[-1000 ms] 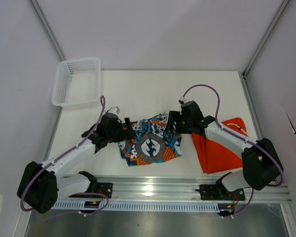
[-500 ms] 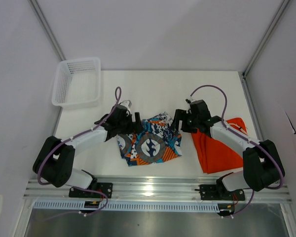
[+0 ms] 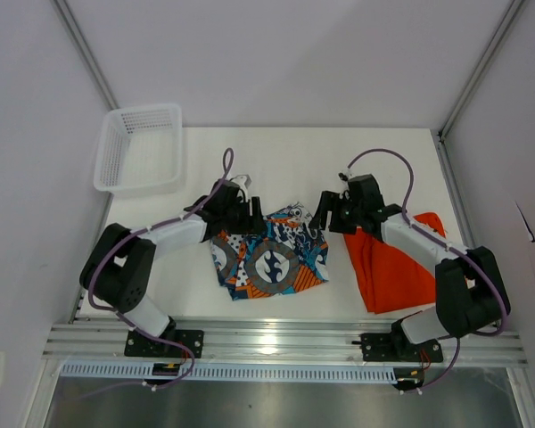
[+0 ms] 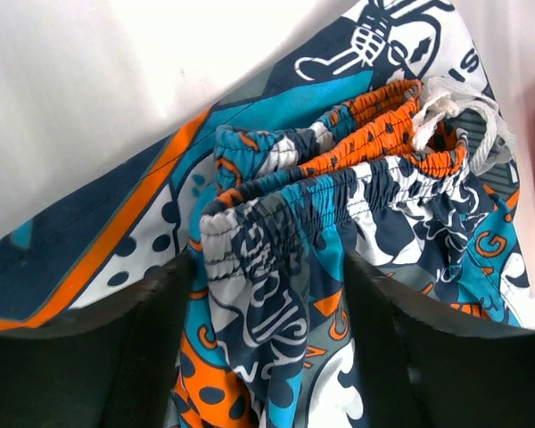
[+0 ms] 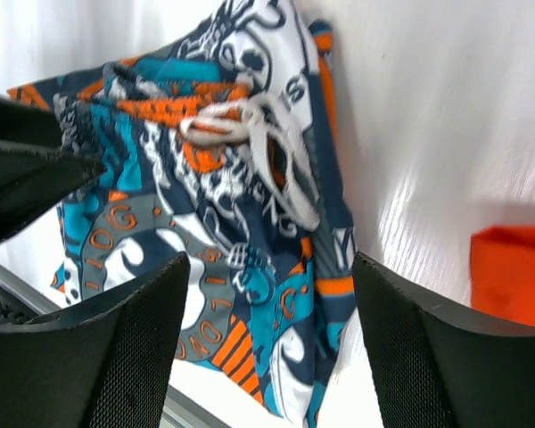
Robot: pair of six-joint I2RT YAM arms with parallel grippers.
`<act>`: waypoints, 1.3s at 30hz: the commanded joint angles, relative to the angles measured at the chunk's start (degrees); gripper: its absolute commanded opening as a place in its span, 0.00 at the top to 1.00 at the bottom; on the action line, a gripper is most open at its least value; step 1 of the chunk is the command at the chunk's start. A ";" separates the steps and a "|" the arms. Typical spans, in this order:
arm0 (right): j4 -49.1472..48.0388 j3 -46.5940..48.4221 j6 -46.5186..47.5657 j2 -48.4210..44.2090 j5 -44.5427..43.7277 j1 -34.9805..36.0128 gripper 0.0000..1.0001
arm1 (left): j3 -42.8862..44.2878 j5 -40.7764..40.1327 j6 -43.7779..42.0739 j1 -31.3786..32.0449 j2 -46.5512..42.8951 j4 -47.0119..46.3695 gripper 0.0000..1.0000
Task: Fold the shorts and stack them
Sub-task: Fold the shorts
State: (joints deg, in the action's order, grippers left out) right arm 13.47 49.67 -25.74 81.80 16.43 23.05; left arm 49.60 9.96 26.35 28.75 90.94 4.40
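Note:
The patterned shorts (image 3: 272,254) lie flat at the table's middle, with their elastic waistband (image 4: 339,178) and white drawstring (image 4: 455,116) bunched at the far edge. My left gripper (image 3: 248,214) is at their far left corner. In the left wrist view it (image 4: 267,357) is open, with a fold of waistband fabric standing between its fingers (image 4: 116,348). My right gripper (image 3: 325,214) hangs open over the far right edge, the patterned shorts (image 5: 250,267) showing in its gap (image 5: 267,357). The plain orange shorts (image 3: 397,267) lie to the right, partly under the right arm.
A white mesh basket (image 3: 138,147) stands at the far left corner of the table. The metal rail (image 3: 276,343) with the arm bases runs along the near edge. Bare white tabletop (image 3: 285,160) lies beyond the shorts.
My left gripper moved right and farther back, to the patterned shorts' far left corner, its jaws narrowing around the waistband. The right gripper shifted slightly back, its jaws narrowing a little.

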 commanded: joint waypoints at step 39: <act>-2.56 22.59 10.45 33.25 4.76 -1.16 1.00 | 8.23 6.57 -1.92 -1.42 8.74 3.86 1.00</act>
State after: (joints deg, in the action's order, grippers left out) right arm 14.50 74.48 -15.22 115.81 21.50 21.98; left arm 57.43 15.40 25.21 27.75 100.51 10.66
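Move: Beneath the left gripper, roughly 3 cm down and 1 cm to its right, is the left end of the patterned shorts' bunched waistband. From this hand, the grey ring print is about 10 cm back and 4 cm right, 5 cm lower. The right gripper's target, the shorts' far right corner, lies some 9 cm ahead, 4 cm left and 8 cm down. From it, the white drawstring is about 6 cm ahead and 3 cm left; the folded red shorts are 18 cm right and 5 cm back. Swing the right gripper forward about 9 cm and a little left, open, over the patterned shorts' far right corner; drop it about 8 cm, mostly after the reach, turning slightly counter-clockwise, and pinch the corner shut. Meanwhile ease the left gripper barely rightward, sink it some 3 cm with a slight downward tip, and close its fingers on the waistband's left end. ##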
